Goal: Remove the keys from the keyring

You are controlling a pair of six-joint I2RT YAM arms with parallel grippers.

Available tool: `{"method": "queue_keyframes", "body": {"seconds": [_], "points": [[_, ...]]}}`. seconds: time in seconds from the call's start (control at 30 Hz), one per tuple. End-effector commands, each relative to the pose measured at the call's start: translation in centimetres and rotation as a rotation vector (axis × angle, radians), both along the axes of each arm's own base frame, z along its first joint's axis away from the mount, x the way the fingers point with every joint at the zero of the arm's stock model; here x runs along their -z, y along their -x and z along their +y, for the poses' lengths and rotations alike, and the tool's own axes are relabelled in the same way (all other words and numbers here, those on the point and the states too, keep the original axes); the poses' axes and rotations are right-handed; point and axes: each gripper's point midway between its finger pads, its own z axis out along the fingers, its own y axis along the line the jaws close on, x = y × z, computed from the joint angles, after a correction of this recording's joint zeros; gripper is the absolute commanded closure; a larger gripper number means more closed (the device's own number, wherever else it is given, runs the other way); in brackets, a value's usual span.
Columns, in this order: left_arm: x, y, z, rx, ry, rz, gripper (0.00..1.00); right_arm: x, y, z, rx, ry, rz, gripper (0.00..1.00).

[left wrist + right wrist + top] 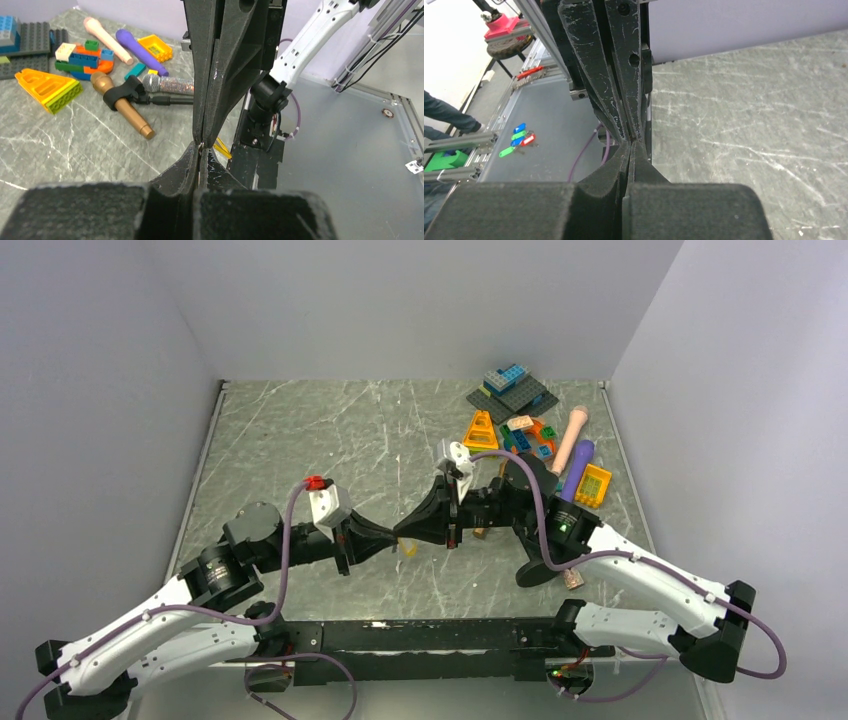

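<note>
My left gripper (392,533) and right gripper (404,528) meet tip to tip above the middle of the marble table (300,440). Both are shut. In the left wrist view a tiny silvery glint, the keyring (200,145), shows pinched at the tips of my left gripper (200,149). The right gripper (204,139) comes against it from the side. A small yellow-gold piece, apparently the keys (222,148), hangs just beside the meeting point and also shows as the keys (408,548) from above. In the right wrist view my right gripper (630,146) has its fingers pressed together, with nothing visible between them.
Toys lie at the back right: a gold toy microphone (121,105), a glitter microphone (167,85), an orange wedge (481,430), brick plates (515,390), pink (570,435) and purple (578,465) sticks. A black round stand base (540,570) sits under the right arm.
</note>
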Motion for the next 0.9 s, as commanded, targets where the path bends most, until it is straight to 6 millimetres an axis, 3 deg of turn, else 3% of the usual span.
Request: {"method": "queue_keyframes", "body": {"seconds": [0.0,0.57,0.87], "points": [[-0.4,0.2,0.2,0.013,-0.026,-0.02,1.0,-0.3,0.3,0.0,-0.024,0.019,-0.008,1.0],[2.6,0.6,1.5,0.015,-0.235,0.048,1.0,2.9,1.0,0.3,-0.103,0.181,0.048,1.0],[5.1,-0.6,1.6,-0.021,-0.343,0.04,1.0,3.4,0.7,0.8,-0.117,0.248,0.073,1.0]]}}
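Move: The keyring is pinched between my two hands' tips, about 1 cm to the right of my left hand and 1 cm to the left of my right hand, level with both. Its yellow tag hangs roughly 4 cm below my left hand, 2 cm back and 2 cm right. On the table some 30 cm below lies the bronze microphone, about 22 cm ahead and 22 cm to the right of my left hand. I carry the keyring straight down towards the table with both hands in step, about 5 cm, easing off briefly midway and then sinking on. As I go, both wrists tip the fingertips downward, by some 15 to 20 degrees. Both grippers stay shut and tip to tip, keeping their pinch without drawing apart. ##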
